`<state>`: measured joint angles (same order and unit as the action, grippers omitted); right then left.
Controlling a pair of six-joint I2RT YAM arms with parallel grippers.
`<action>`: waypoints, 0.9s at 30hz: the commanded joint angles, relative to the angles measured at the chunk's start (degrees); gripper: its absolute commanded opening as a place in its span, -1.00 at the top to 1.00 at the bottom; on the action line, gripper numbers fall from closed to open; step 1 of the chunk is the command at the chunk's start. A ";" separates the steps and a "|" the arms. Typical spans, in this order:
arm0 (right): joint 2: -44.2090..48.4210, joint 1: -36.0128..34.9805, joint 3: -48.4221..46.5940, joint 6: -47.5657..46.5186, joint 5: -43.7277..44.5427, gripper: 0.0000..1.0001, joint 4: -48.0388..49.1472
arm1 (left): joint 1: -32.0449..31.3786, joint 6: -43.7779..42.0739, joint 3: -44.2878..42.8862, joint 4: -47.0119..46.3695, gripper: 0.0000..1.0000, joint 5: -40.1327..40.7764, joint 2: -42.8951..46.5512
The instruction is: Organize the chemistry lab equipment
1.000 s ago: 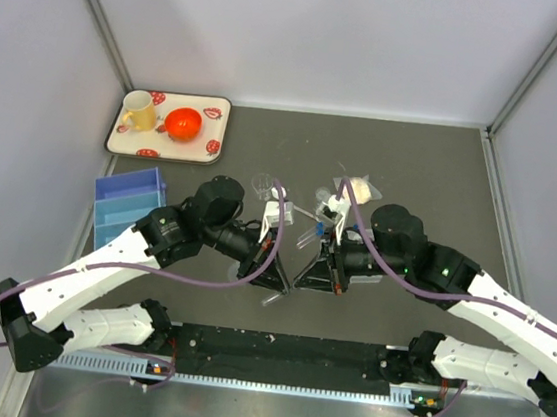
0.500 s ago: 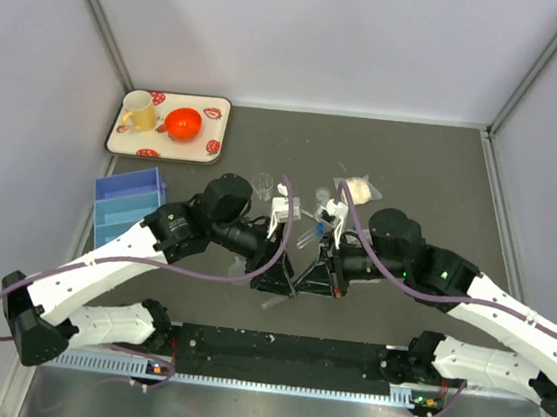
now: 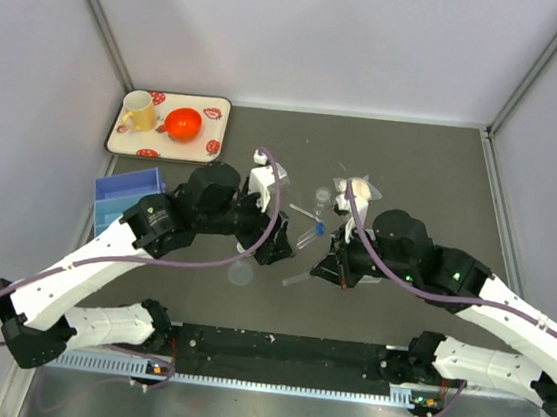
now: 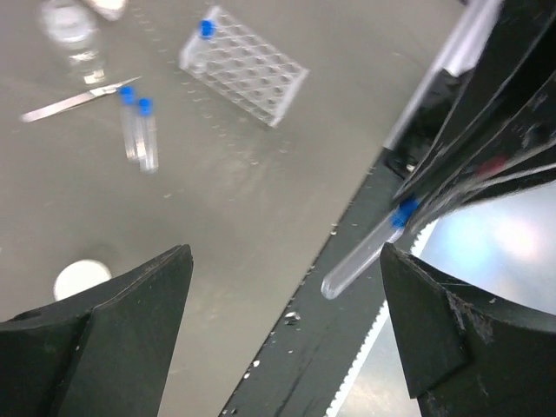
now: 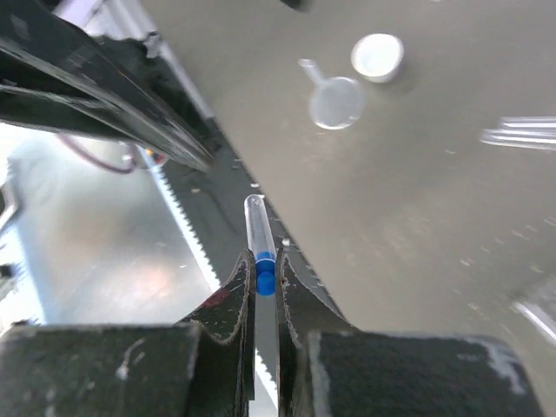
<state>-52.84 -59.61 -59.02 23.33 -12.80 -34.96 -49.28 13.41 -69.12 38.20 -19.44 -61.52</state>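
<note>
My right gripper [image 5: 264, 274] is shut on the blue cap of a clear tube [image 5: 258, 224], which sticks out past its tips over the table. The same tube [image 4: 365, 256] shows from the left wrist, beside my left gripper [image 4: 287, 339], which stands wide open with nothing between its fingers. From above, the left gripper [image 3: 272, 248] and right gripper [image 3: 324, 271] are apart, with the tube [image 3: 293, 280] pointing between them. On the table lie a gridded clear rack [image 4: 243, 65], two blue-capped tubes [image 4: 139, 130], a thin rod [image 4: 78, 100], a funnel [image 5: 334, 100] and a white round cup [image 5: 377, 56].
A white tray [image 3: 219, 111] at the back left carries a yellow mug [image 3: 139, 112] and an orange-red bowl [image 3: 182, 123]. A blue bin [image 3: 124, 199] sits at the left. A small bag [image 3: 359, 189] lies behind the right arm. The black toothed rail [image 3: 282, 350] runs along the near edge.
The left gripper, shut beside the right one a second ago, has opened wide and moved toward the back of the table. The tube has stayed in the right gripper.
</note>
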 commanded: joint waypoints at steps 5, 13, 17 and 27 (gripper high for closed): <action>-0.24 4.68 -5.66 -2.33 28.68 1.00 -13.11 | 0.06 3.46 -1.63 4.52 -0.84 22.95 5.97; -3.58 8.81 -2.15 0.31 46.54 1.00 -13.21 | -0.03 4.17 2.50 3.03 -0.82 24.36 7.29; -3.68 10.13 0.92 0.49 49.00 1.00 -10.23 | -0.03 3.99 3.90 2.50 -0.82 24.72 7.73; -6.31 12.33 6.64 1.19 45.58 1.00 -5.48 | -0.03 3.82 5.14 1.01 -0.82 24.63 7.11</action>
<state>-57.95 -47.90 -53.49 23.46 33.15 -44.73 -49.23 16.84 -64.55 42.39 4.21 -55.11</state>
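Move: From the right hand, which already holds a capped test tube, the rack's middle lies about 17 cm ahead, 15 cm to the right and roughly 20 cm below. The two loose tubes lie on the table some 23 cm ahead and 2 cm left of that hand. The glass bottle is about 34 cm ahead and 2 cm right, and the powder bag 36 cm ahead and 13 cm right. From the left hand the rack is about 11 cm ahead, 25 cm right, 22 cm below. Rightwards and forward in one sweep of about 20 cm, the right hand carries the tube to the rack, sinking some 8 cm, mostly late, while its fingers swing clockwise from pointing left to pointing forward and down, still pinching the cap. The left hand, empty and open, draws off left and a little forward, turning counter-clockwise, then dips slightly. ##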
